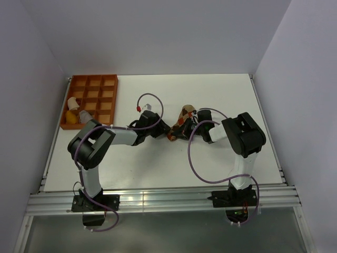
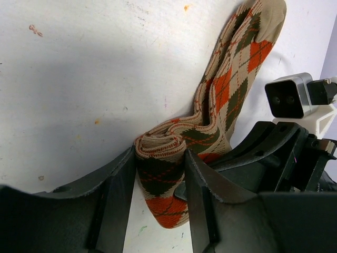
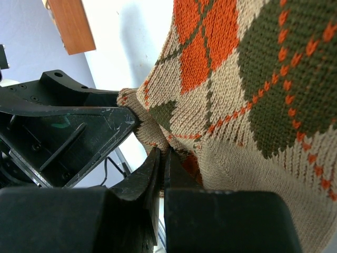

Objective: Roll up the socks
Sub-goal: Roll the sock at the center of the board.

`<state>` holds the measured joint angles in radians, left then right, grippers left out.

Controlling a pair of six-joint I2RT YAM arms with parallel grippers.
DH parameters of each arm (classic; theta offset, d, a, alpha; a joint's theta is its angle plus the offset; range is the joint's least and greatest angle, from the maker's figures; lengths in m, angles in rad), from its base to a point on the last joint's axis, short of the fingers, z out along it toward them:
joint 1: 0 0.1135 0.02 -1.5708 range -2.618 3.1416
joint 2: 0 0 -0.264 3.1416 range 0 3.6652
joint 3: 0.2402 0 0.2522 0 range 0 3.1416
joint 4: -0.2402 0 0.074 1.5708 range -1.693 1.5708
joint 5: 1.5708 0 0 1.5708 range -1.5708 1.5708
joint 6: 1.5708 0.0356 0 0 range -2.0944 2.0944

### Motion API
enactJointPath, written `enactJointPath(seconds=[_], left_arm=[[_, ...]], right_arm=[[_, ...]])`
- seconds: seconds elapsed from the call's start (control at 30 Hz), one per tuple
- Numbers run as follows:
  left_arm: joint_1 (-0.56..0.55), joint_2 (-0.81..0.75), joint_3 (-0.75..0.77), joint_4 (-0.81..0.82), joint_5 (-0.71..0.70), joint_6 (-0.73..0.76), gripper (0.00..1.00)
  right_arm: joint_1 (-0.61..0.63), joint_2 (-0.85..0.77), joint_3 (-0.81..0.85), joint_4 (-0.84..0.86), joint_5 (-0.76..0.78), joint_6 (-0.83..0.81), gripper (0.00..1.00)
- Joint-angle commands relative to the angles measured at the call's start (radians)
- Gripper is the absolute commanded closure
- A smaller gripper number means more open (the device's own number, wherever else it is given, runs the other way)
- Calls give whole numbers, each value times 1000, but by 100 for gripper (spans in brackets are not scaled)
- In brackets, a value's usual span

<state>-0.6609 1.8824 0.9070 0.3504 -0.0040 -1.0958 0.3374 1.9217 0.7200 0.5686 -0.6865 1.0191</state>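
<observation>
The tan argyle sock lies mid-table between both arms. In the left wrist view its near end is rolled into a tight coil, and the rest of it stretches away flat. My left gripper is closing on that coil, one finger on each side. My right gripper is shut on a fold of the same sock, right beside the left gripper's fingers. In the top view the two grippers meet at the sock's near end. The grey-brown sock with the striped cuff is out of view.
An orange compartment tray stands at the back left of the white table, with small white and yellow items in its near-left cells. Cables loop above both wrists.
</observation>
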Motion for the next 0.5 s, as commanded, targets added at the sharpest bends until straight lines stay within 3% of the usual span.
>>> enactJointPath(seconds=[0.0,0.2,0.33,0.47], left_arm=[[-9,44,-20,-59,13,4,53],[-11,58,1,-93,18,17,73],[-9,55,27,-137,13,31,97],[-9,35,87,-258,-36,80,100]], right_arm=[[-6,45,6,-84,48,-48,100],[-9,48,9,-88,54,-54,100],[-9,36,18,-121,71,-91,100],[-8,-42,24,-150,114,-174,95]])
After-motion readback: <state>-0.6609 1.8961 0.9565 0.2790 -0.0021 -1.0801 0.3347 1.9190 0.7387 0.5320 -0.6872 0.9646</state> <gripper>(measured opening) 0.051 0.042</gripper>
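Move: The sock's folded end sits right between my half-open left fingertips, about 1 cm ahead, 1 cm to the right and 1 cm below. The sock's free toe end lies some 10 cm ahead and 8 cm to the right of that hand, about 2 cm down. From my right hand, already shut on the sock, the folded end is roughly 4 cm to the left and 1 cm ahead, at about the same height. I close my left fingers from about half open to nearly shut, pinching the sock's folded end from both sides. The left hand otherwise stays in place, dipping barely half a centimetre towards the board and easing most of the way back as the fingers shut. My right hand holds still beside it, keeping its closed grip on the sock. ##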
